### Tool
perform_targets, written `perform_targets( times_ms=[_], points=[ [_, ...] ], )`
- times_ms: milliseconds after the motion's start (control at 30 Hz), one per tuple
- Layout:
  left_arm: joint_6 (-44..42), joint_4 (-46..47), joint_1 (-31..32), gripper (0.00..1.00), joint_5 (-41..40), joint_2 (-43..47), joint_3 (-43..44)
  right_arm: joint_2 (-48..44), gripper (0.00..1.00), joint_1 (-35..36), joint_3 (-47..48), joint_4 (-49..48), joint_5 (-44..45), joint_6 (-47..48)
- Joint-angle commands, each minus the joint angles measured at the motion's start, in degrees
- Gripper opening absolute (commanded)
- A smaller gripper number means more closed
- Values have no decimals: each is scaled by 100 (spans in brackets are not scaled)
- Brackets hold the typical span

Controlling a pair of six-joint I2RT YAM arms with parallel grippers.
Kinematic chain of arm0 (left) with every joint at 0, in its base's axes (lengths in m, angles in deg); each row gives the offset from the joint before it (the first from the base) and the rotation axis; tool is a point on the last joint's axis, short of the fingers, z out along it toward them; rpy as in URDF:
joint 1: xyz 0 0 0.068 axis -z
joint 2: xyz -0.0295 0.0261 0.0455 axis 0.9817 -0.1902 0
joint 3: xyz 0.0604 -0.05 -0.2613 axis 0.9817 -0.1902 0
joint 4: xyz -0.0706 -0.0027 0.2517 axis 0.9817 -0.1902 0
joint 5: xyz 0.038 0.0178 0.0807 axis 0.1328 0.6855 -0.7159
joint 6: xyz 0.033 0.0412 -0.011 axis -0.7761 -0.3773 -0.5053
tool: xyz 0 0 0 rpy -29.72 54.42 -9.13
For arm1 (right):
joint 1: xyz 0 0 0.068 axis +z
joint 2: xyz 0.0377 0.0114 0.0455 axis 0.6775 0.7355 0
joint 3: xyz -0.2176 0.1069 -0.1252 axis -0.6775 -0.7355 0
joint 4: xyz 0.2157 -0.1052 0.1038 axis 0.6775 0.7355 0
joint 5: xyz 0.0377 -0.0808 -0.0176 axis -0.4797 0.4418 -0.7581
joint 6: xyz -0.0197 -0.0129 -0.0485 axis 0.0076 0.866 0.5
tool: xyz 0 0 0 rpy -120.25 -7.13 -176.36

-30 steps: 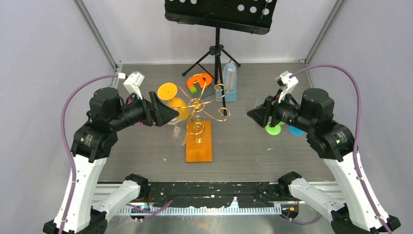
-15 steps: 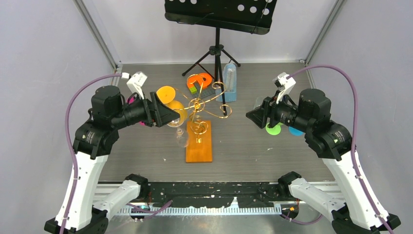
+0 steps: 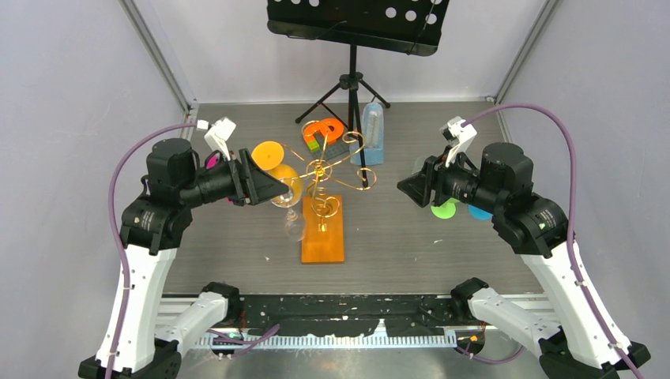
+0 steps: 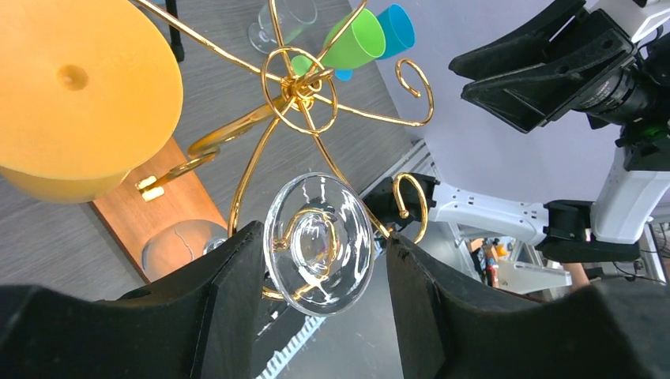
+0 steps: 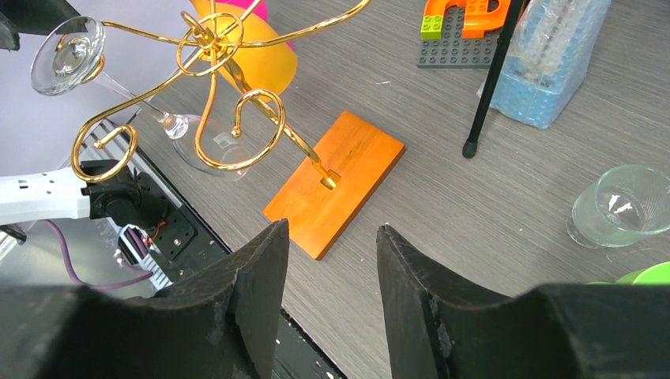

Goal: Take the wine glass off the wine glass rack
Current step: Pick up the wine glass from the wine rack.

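Observation:
The wine glass (image 3: 293,224) is clear and hangs upside down from a gold arm of the wine glass rack (image 3: 325,169), a wire tree on an orange wooden base (image 3: 324,237). My left gripper (image 3: 286,190) is at the rack's left side, open. In the left wrist view the glass's round foot (image 4: 318,245) lies between the fingers of my left gripper (image 4: 324,235). The left finger is at the foot's rim and a gap shows on the right. My right gripper (image 3: 404,187) hovers open and empty to the right of the rack (image 5: 209,39).
An orange plastic goblet (image 3: 269,150) also hangs on the rack. Behind stand a black tripod music stand (image 3: 351,79), orange bricks on a grey plate (image 3: 324,133) and a blue packet (image 3: 372,133). Green (image 3: 444,209) and blue (image 3: 479,212) cups and a clear tumbler (image 5: 624,205) sit right.
The left gripper's jaws have narrowed around the wine glass foot, and the left arm has edged towards the rack. The right arm has shifted slightly left.

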Motion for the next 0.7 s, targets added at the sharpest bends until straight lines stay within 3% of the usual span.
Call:
perform_targets(
  times_ms=[0,367,667],
  points=[
    [252,28,-79,54,798,-24,-170,-8,51,61,25,-256,112,-55],
    [373,-14,-234,48,1108,12,-272,-50,50,105,-34,-238,208,-60],
    [309,-104,-292,26,1148,24,-358,-58,50,156,-103,-298,233,-93]
  ],
)
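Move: The clear wine glass hangs upside down from the rack, its foot already between the left hand's open fingertips and its middle some 8 cm below that hand and about 2 cm to the right, neither ahead nor back. The rack hub is about 5 cm ahead of the left hand and 10 cm to its right, at about its height; the yellow glass hangs some 9 cm ahead and 4 cm to the left, its middle about 8 cm lower. From the right hand the clear glass lies roughly 32 cm to the left, straight across and some 7 cm lower. The left hand stays at the clear glass's foot, easing only about 1 cm down, with a slight drift back and to the right, while the wrist tips some 5 to 10 degrees downward. Its fingers close from a little over half open to about a third, slowly at first and then faster, bringing the pads in on either side of the foot's disc until they come up against it to pinch. ##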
